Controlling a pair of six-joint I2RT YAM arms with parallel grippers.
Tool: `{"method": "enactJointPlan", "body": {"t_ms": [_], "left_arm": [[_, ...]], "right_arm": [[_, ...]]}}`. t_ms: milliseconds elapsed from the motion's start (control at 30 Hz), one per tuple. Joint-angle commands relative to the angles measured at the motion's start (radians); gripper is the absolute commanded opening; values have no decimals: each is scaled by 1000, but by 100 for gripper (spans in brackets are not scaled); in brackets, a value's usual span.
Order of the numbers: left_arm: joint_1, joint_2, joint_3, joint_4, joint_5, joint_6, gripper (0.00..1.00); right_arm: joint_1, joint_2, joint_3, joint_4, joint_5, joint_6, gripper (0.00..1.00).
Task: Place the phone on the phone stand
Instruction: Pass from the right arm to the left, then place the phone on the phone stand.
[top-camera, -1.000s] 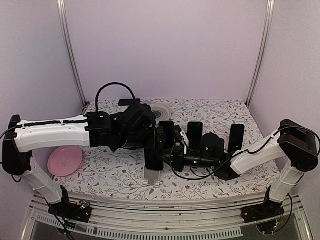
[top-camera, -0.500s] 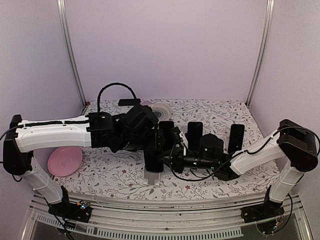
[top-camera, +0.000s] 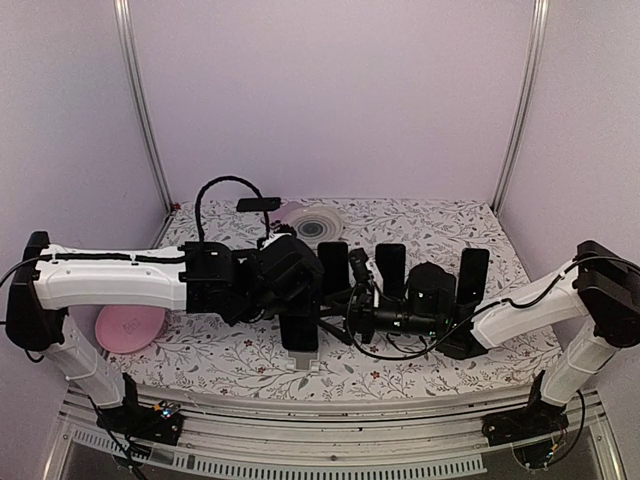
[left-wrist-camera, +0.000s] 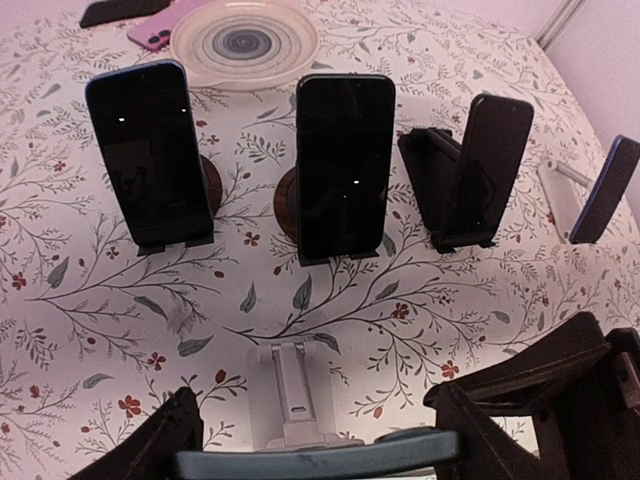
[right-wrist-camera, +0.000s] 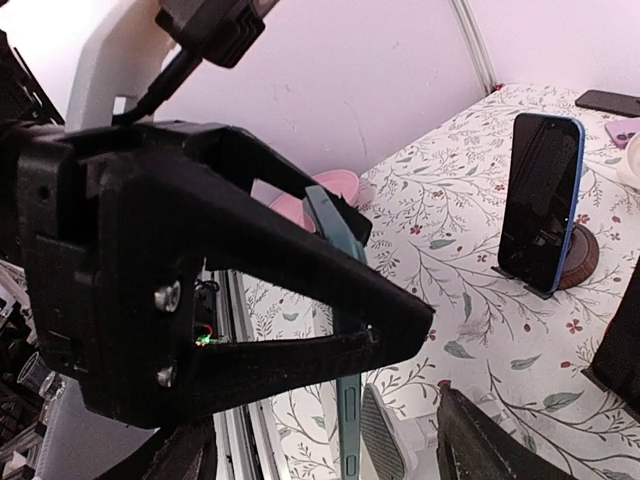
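The phone (top-camera: 300, 333), dark with a teal edge, hangs upright just above the white phone stand (top-camera: 306, 362) near the table's front. My left gripper (top-camera: 297, 312) is shut on it across its width. In the left wrist view the phone's edge (left-wrist-camera: 310, 463) spans between my fingers (left-wrist-camera: 160, 445), with the stand (left-wrist-camera: 293, 392) right behind it. My right gripper (top-camera: 342, 322) sits just right of the phone with its jaws open. In the right wrist view the phone's edge (right-wrist-camera: 346, 400) stands between my parted right fingers (right-wrist-camera: 495, 440), beside the stand's grey pad (right-wrist-camera: 385, 450).
Behind the stand, a row of phones rests on stands: a blue one (left-wrist-camera: 150, 150), a black one (left-wrist-camera: 343, 165), a dark one (left-wrist-camera: 490, 170) and a blue one (left-wrist-camera: 606, 190). A white bowl (left-wrist-camera: 245, 40) sits at the back, a pink plate (top-camera: 130, 325) at the left.
My right gripper has opened and let go of the phone. My left gripper has closed on the phone and carried it nearer and lower, toward the white stand.
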Motion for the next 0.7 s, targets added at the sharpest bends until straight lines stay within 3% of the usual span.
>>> {"method": "enactJointPlan", "body": {"t_ms": [0,300,667], "left_arm": [[-34,17,-28,11,-94,-78,37],[-66,96,-12,13,-145,-117,37],[-83,136,-9,-7,-151,-145,37]], "right_arm": [[-21,-107,-37,-46,38,3,81],[-109,-294,-132,-114,69,41,98],[-142,-403,-156,-181,119,25,99]]}}
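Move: The left hand, already gripping the phone, has the white phone stand almost straight below it, about 14 cm down. The nearest black phone, on its own stand, is roughly 15 cm ahead and 7 cm right of the left hand; the blue-edged phone is about 16 cm ahead and 8 cm left of it. From the right hand, the phone stand lies some 4 cm forward, 7 cm left and 14 cm down. Left hand lowers its phone about 5 cm towards the stand; right, opening wider, withdraws rightward and up. ##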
